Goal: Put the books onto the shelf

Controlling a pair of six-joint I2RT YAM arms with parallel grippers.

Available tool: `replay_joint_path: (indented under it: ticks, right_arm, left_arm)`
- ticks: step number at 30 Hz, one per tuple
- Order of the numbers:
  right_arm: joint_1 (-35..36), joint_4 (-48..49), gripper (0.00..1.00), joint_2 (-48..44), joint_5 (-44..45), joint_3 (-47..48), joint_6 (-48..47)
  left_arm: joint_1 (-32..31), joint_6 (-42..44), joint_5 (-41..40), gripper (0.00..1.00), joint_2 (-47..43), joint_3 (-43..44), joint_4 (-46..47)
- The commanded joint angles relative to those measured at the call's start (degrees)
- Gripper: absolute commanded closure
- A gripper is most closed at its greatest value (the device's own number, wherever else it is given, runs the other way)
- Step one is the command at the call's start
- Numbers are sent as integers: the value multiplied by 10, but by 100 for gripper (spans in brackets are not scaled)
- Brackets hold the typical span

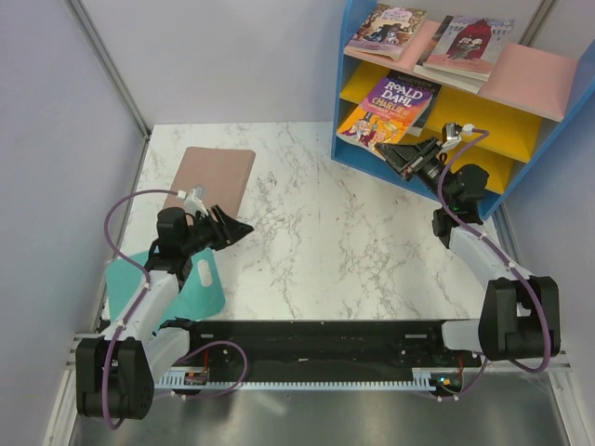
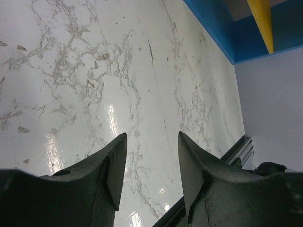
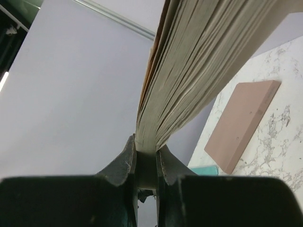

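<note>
The shelf [image 1: 350, 65] stands at the far right, a blue frame with a pink top board and yellow lower boards. At least three books [image 1: 384, 28] [image 1: 469, 42] lie on the pink board. The yellow-purple Roald Dahl book [image 1: 386, 110] rests on the upper yellow board, over a dark book [image 1: 428, 95]. My right gripper [image 1: 392, 154] is shut on its near corner. In the right wrist view the book's page edges [image 3: 199, 56] fan out from the right gripper [image 3: 146, 142]. My left gripper [image 1: 237, 228] [image 2: 152, 137] hangs open over bare marble, holding nothing.
A plain brownish-pink board [image 1: 212, 177] [image 3: 241, 123] lies flat at the table's far left, just beyond the left gripper. A teal sheet [image 1: 200, 288] [image 3: 203, 169] lies under the left arm. Grey walls close in the left, back and right sides.
</note>
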Motion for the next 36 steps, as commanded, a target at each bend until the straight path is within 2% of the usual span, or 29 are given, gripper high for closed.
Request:
replay_joint_path:
  ticks: [1, 19, 36]
  right_arm:
    - [-15, 130, 100, 14, -33, 5, 60]
    - [-88, 131, 99, 74, -80, 60, 105]
    - [-111, 92, 98, 115, -86, 109, 101]
  left_arm:
    - [-1, 23, 12, 47, 8, -2, 3]
    - [-1, 23, 7, 47, 7, -7, 3]
    - [-1, 22, 16, 47, 20, -12, 10]
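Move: The right hand already holds the Roald Dahl book by its near corner. The Nineteen Eighty-Four book on the upper yellow shelf lies about 14 cm ahead, 6 cm to the right and 4 cm lower. On the pink shelf, some 12 cm higher, the purple-covered book is 15 cm ahead, straight on, and the red-door book 10 cm ahead, 17 cm right. From the left hand, Nineteen Eighty-Four is roughly 22 cm ahead, 38 cm right and 16 cm up. Keeping its pinch, the right hand carries the Roald Dahl book about 5 cm right and forward over Nineteen Eighty-Four. ##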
